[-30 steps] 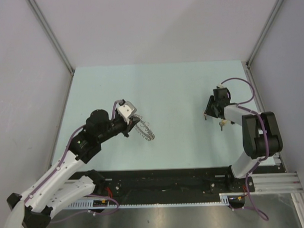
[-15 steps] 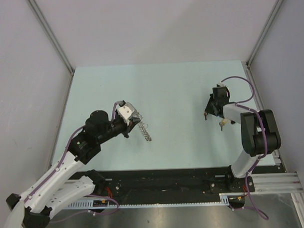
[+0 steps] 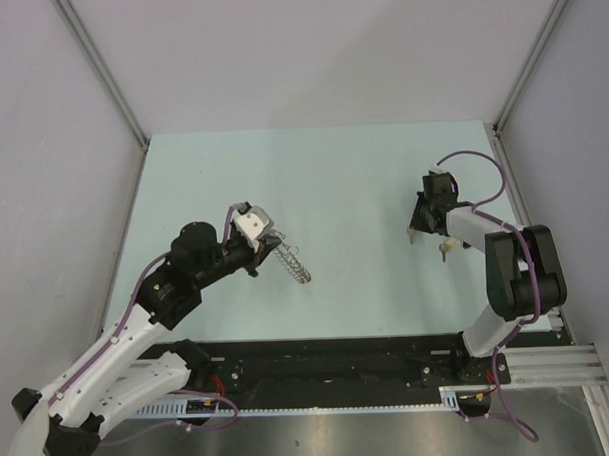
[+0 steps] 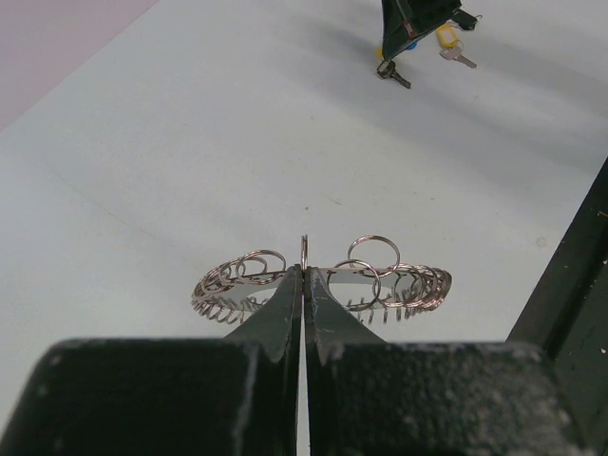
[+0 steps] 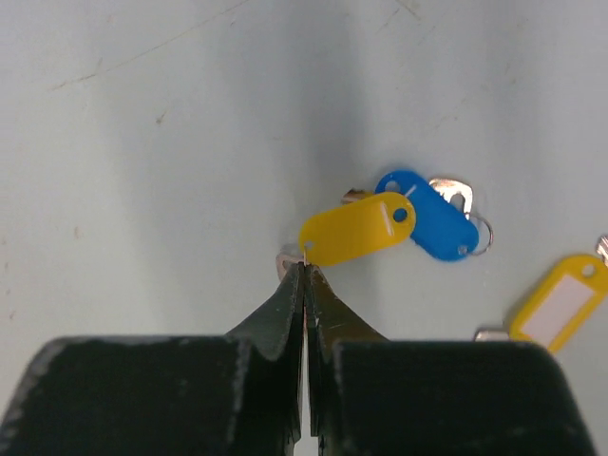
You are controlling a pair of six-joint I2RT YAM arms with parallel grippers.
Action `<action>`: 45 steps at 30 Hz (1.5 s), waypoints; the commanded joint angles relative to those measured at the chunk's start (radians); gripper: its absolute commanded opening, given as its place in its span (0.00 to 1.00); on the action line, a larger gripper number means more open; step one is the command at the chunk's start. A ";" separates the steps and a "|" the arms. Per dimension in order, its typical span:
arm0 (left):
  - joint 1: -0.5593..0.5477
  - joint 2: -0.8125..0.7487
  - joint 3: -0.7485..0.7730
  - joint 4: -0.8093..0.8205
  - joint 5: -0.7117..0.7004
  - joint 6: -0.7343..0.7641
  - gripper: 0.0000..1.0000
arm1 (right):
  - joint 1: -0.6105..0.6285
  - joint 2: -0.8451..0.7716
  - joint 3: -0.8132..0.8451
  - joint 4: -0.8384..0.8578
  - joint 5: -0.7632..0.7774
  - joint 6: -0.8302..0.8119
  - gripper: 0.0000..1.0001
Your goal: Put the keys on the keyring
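My left gripper [image 3: 269, 243] is shut on the keyring [image 3: 295, 264], a silvery coil of small loops, and holds it well above the table. The left wrist view shows the keyring [image 4: 380, 275] spread across the shut fingertips [image 4: 285, 299]. At the right, my right gripper [image 3: 416, 230] is down at the table, shut on the thin ring at the end of a yellow-tagged key [image 5: 356, 228]. A blue-tagged key [image 5: 432, 223] lies partly under that yellow tag. Another yellow-tagged key [image 5: 560, 299] lies to the right. In the top view the keys [image 3: 445, 248] are tiny specks beside the gripper.
The pale blue table [image 3: 333, 177] is bounded by grey walls at the left, back and right. A black rail [image 3: 329, 367] runs along the near edge by the arm bases. In the left wrist view the right gripper [image 4: 418, 14] and a dark key [image 4: 394, 74] show far off.
The right gripper has closed onto the yellow-tagged key's ring. The left gripper has turned a little, swinging the keyring, and its grip has not changed.
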 commanded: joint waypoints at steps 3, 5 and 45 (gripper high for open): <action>-0.006 -0.028 -0.003 0.059 -0.008 0.019 0.00 | 0.030 -0.219 0.071 -0.263 -0.026 -0.163 0.00; -0.007 -0.031 -0.003 0.061 -0.010 0.019 0.00 | 0.032 -0.273 0.079 -0.336 -0.052 -0.206 0.00; -0.006 -0.036 -0.021 0.067 -0.111 0.031 0.00 | 0.656 0.313 0.602 -0.730 -0.086 -0.501 0.00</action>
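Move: The right hand already pinches the first yellow-tagged key. The keyring it is meant for hangs about 35 cm to its left, 18 cm back and 18 cm higher. The blue-tagged key lies some 5 cm right and 2 cm ahead; the other yellow-tagged key 9 cm right and 4 cm back, both about 1 cm below. The left hand holds the keyring, its middle 3 cm right, 1 cm back and 4 cm below. Up and back first, the right hand carries the pinched key about 12 cm above its start, then sweeps left and sinks towards the near side of the keyring, ending low over the table some 20 cm left of its start and 13 cm back. It turns about 60 degrees counter-clockwise, fingers tipping almost straight down, still shut on the key. The left hand keeps hold of the keyring, nearly still. ##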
